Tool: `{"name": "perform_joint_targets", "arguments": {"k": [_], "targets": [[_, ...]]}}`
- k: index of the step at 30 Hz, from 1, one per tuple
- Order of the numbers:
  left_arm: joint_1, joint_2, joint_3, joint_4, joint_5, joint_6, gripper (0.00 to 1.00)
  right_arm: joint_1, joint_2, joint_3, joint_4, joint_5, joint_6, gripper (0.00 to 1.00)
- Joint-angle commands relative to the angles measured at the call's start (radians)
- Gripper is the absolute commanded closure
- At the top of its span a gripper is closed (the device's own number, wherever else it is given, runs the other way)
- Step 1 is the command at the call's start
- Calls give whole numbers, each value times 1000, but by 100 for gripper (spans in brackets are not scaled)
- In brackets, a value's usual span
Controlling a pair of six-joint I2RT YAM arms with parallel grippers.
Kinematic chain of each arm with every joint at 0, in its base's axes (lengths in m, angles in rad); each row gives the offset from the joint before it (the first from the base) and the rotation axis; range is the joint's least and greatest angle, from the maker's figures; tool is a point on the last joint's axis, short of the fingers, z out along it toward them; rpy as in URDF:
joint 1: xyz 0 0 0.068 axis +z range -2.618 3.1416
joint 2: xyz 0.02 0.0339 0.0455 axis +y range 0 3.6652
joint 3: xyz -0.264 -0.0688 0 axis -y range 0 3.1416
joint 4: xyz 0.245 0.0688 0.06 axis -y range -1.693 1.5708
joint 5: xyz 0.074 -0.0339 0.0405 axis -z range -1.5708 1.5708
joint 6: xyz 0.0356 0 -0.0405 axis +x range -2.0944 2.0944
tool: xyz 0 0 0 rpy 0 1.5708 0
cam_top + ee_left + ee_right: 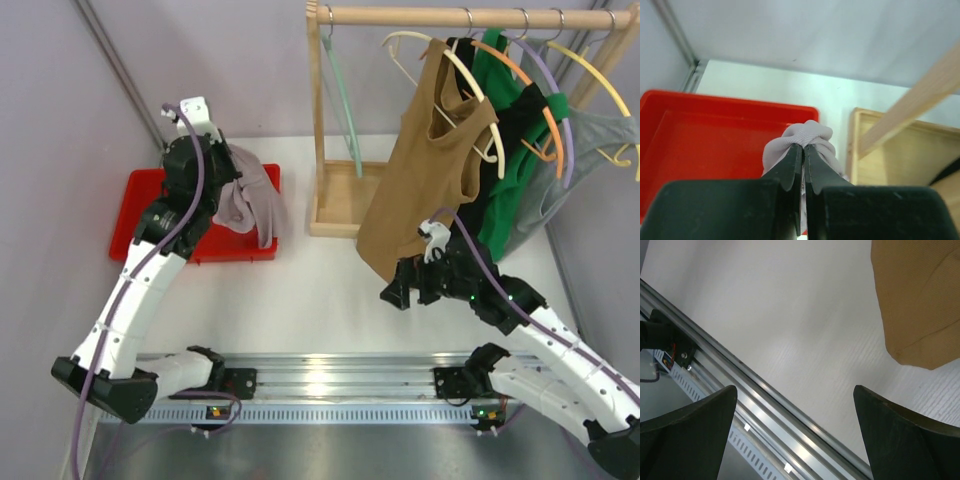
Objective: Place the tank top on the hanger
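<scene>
The pale mauve tank top hangs bunched from my left gripper above the right end of the red tray. In the left wrist view the gripper is shut on a fold of the tank top, which bulges just past the tips. The mint-green hanger hangs bare at the left end of the wooden rail, edge-on to the camera. My right gripper hovers open over the table below the tan top, and its own view shows nothing between the wide-apart fingers.
The wooden rack has a box base right of the tray. A tan-brown tank top on a cream hanger, green and grey garments and orange and purple hangers crowd the rail's right side. A metal rail runs along the near edge.
</scene>
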Motion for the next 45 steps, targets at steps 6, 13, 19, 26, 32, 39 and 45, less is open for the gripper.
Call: {"name": "perform_joint_targets", "arguments": {"k": [6,13,19,26,32,39,45], "targets": [[-162,-58,289,-90,-28,47,100,16,34,95,36,29,-32,0],[-208,-48,347,-252,38,-55,100,16,37,132,13,47,-35,0],[-370,-80,112,-251,-23,-218,100,16,22,141,-6,69,-31,0],[-669,-9,-207,-110,-176,-450,100,17,-27,118,-32,107,12,0],[-757,197,-278,54,-62,-528,100,16,-113,89,-72,144,49,0],[-763,384,-219,151,87,-482,100,16,-173,3,-52,92,98,0],[-725,352,-238,87,28,-485,68,28,-188,-57,33,9,127,0]]}}
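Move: Out to the right and nearer the robot, about 15 cm back, 24 cm right and 37 cm below the left hand with its held tank top, is the bare table spot where that goes. The red bin lies below, its middle some 4 cm ahead and 12 cm left; the brown tank top's hem is about 7 cm back, 35 cm right and 30 cm down. From the right hand the spot lies roughly 5 cm ahead, 14 cm left, 15 cm below. Lifting the pinched tank top some 12 cm higher while drawing back, the left hand then swings it rightward and down from above the bin towards the table short of the brown hem, nearly 30 cm right overall. The wrist tips down and turns clockwise, about 30 degrees each; the fingers part at the end, beginning to release the cloth. The empty right hand stays open, rises about 4 cm and sinks back. ##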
